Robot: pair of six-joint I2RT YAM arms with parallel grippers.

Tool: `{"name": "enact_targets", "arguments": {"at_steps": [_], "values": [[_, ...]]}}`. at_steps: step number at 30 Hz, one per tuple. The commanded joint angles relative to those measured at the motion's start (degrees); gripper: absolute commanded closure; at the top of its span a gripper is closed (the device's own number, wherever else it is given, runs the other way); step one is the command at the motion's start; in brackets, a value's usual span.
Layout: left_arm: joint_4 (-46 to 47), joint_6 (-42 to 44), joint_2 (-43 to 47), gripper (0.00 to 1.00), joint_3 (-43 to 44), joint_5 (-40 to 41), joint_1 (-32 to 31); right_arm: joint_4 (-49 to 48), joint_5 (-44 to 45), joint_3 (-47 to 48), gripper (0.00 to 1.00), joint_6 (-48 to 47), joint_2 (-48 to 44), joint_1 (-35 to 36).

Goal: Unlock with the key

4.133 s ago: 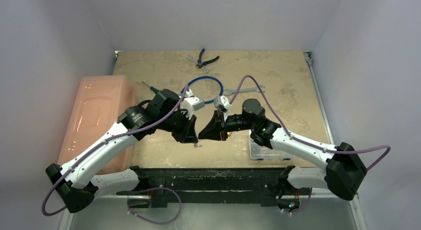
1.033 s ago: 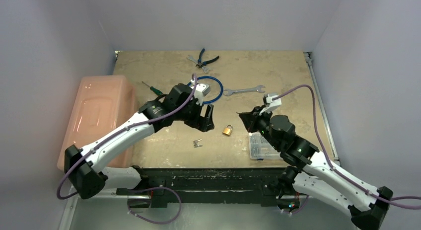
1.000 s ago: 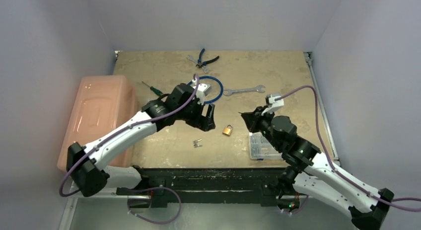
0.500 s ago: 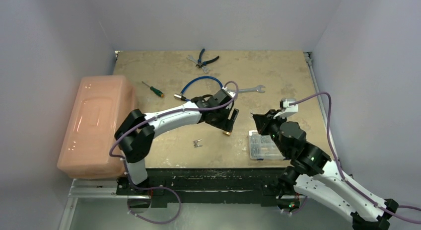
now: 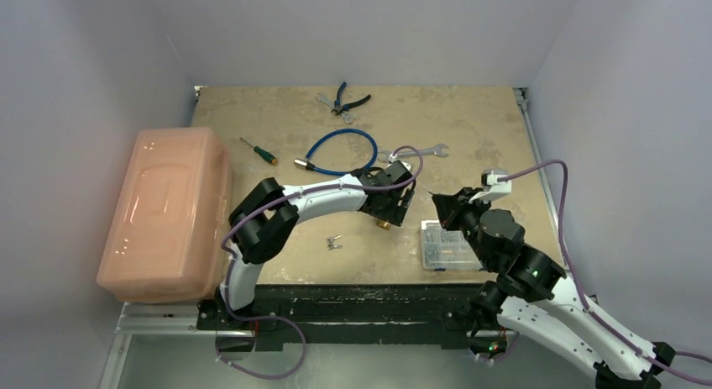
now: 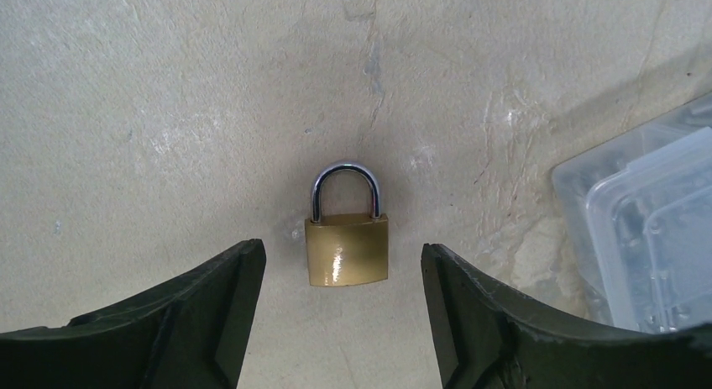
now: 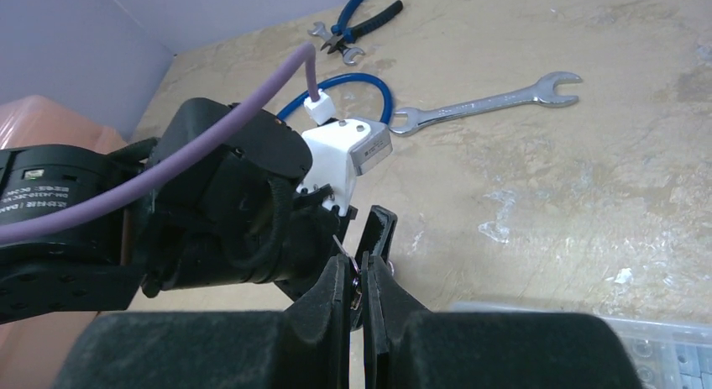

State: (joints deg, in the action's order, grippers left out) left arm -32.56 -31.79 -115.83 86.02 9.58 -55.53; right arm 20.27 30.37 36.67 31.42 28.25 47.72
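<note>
A little brass padlock [image 6: 347,248] lies flat on the table with its shackle closed. My left gripper [image 6: 340,254] hangs right over it, open, one finger on each side and neither touching. From above, the padlock [image 5: 385,223] peeks out under the left gripper [image 5: 390,212]. My right gripper [image 5: 438,202] hovers just to the right of it, shut on the key [image 7: 356,270], a thin silver sliver with a small ring pinched between the pads. In the right wrist view the right gripper [image 7: 357,261] points at the left wrist.
A clear plastic parts box [image 5: 443,244] sits right of the padlock, under my right arm. Two spare small keys [image 5: 334,244] lie to its left. Farther back are a silver wrench [image 5: 413,153], a blue cable loop [image 5: 336,145], pliers [image 5: 344,99] and a screwdriver [image 5: 256,150]. A pink bin [image 5: 164,208] stands at the left.
My left arm has swung right and come down over the padlock, its jaws much wider. My right arm has drawn back to the right, still pinching the key.
</note>
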Motion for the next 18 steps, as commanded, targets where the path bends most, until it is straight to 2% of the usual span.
{"name": "enact_targets", "arguments": {"at_steps": [1, 5, 8, 16, 18], "values": [[1.0, -1.7, -0.8, 0.28, 2.3, 1.1, -0.4, 0.4, 1.4, 1.8, 1.00, 0.9, -0.8, 0.2], [2.7, -1.5, 0.5, 0.28, 1.4, 1.2, -0.6, 0.6, 1.2, 1.6, 1.00, 1.7, -1.6, 0.2], [7.9, 1.7, 6.4, 0.29, -3.0, -0.5, -0.6, -0.3, -1.8, 1.7, 1.00, 3.1, -3.0, 0.2], [27.9, 18.6, 34.8, 0.28, -26.4, -0.7, -0.7, -0.9, -9.7, 6.0, 1.00, 6.8, -0.3, 0.2], [32.7, 23.1, 41.2, 0.28, -31.4, 0.7, -1.4, -1.0, -15.3, 8.5, 1.00, 6.6, 2.5, 0.2]]}}
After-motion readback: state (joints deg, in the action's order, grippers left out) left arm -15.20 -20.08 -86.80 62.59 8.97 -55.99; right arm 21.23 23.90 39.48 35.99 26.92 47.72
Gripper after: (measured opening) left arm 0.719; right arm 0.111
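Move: The padlock lies on the table about 4 cm below the open left hand, 2 cm ahead and 1 cm to its right. From that hand, the spare keys are some 12 cm left and 4 cm back, and the parts box about 19 cm right and 4 cm back. From the right hand, which holds the key, the padlock is roughly 9 cm left, 6 cm ahead and 22 cm down. Still open, the left hand retreats from the padlock, about 10 cm up and some left; the right lifts its key. ##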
